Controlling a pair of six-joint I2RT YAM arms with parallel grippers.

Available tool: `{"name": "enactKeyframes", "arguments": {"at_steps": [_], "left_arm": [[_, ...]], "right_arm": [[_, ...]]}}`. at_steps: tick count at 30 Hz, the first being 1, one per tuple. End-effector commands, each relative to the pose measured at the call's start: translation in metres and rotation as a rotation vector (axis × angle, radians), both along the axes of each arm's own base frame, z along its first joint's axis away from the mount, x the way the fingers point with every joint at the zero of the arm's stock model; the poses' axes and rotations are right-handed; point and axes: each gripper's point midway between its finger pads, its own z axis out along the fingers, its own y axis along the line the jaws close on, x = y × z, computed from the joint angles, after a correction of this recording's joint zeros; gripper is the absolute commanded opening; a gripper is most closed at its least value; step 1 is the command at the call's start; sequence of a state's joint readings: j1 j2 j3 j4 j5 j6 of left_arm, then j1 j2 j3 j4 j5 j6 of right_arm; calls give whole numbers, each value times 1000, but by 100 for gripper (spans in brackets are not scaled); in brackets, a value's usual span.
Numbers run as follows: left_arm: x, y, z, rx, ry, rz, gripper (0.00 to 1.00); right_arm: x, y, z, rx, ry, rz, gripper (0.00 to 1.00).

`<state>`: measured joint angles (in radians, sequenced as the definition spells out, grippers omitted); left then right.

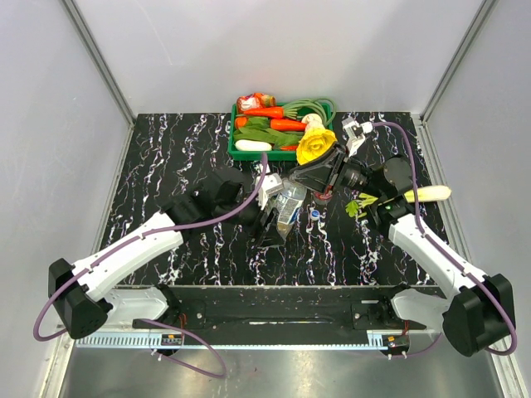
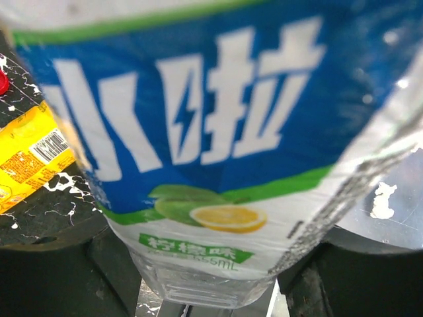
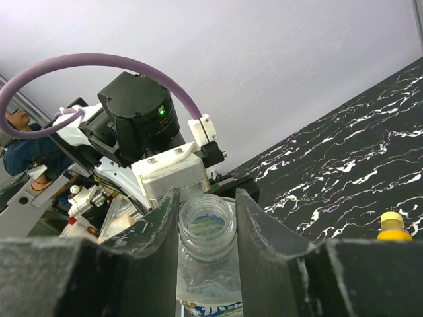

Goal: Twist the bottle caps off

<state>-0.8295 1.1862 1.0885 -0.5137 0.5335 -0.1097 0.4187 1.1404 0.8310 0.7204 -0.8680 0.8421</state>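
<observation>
My left gripper point(image 1: 272, 225) is opening around the lower body of the clear bottle with the blue label point(image 1: 288, 209), which fills the left wrist view point(image 2: 211, 132). My left gripper point(image 2: 211, 281) has dark fingers on both sides of the bottle's base. The bottle's neck point(image 3: 206, 228) is bare and open, with no cap on it. My right gripper point(image 3: 206, 208) straddles the neck, jaws about a neck's width apart, and holds it point(image 1: 311, 180). A blue cap point(image 1: 315, 214) lies on the table below. The yellow-labelled juice bottle point(image 2: 26, 158) lies beside a red cap point(image 2: 2, 82). Its yellow cap point(image 3: 392, 224) shows far right.
A green basket point(image 1: 235, 151) of vegetables stands at the back centre, with a yellow leafy vegetable point(image 1: 316, 145) at its right end. A white radish point(image 1: 428, 194) and a green sprig point(image 1: 361, 206) lie near the right arm. White walls enclose the black marbled table point(image 1: 166, 157).
</observation>
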Motion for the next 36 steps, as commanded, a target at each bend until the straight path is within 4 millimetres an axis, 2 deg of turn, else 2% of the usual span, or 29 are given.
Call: {"name": "enactKeyframes", "arguments": {"at_steps": [1,5,6,10,18,25,30,36], "left_arm": [[8,-7,31,-75,-84,4,69],[12,-6,30,-77,-91,30,75],[13,-6,28,-75,-90,40,83],[20,-3,26,-81,-99,97,99],[35,8,31,-82,-128,204,99],[42,27,53,-98,-181,315,99],[40,36,56,-108,-203,338,99],[40,37,49,-95,-195,338,99]], "right_arm": [[-9,-1,6,-9,-61,26,0],[-7,-4,3,-25,-69,-1,0],[-8,-4,2,-30,-70,-3,0],[-7,-6,-2,-49,-76,-32,0],[2,-12,-24,-122,-86,-118,0],[31,-28,-49,-223,-62,-322,0],[51,-55,-51,-275,-69,-531,0],[59,-90,-35,-303,-127,-744,0]]}}
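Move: The uncapped water bottle hangs tilted, its neck in the right fingers and its lower part in the left; its middle is about 6 cm above the left hand, 3 ahead and 1 to the right. From the right hand, the standing red-labelled bottle is some 10 cm ahead, 10 right and 26 below. On the table, about 37 cm down, lie the blue cap, 6 ahead and 7 right, and the red cap, 10 ahead and 1 right. The yellow bottle lies 5 ahead, 5 left and 34 below. The left fingers open wide and let go of the water bottle's lower part, and that hand draws clear, first forward, then also up and to the left by about 5 cm in height, its wrist turning slightly counter-clockwise. The right hand keeps its pinch on the neck and carries the bottle off alone, sinking slowly at first, then swinging forward and right towards the red-labelled bottle, some 5 to 6 cm each way, while it turns about 30 degrees clockwise and its fingertips dip. ##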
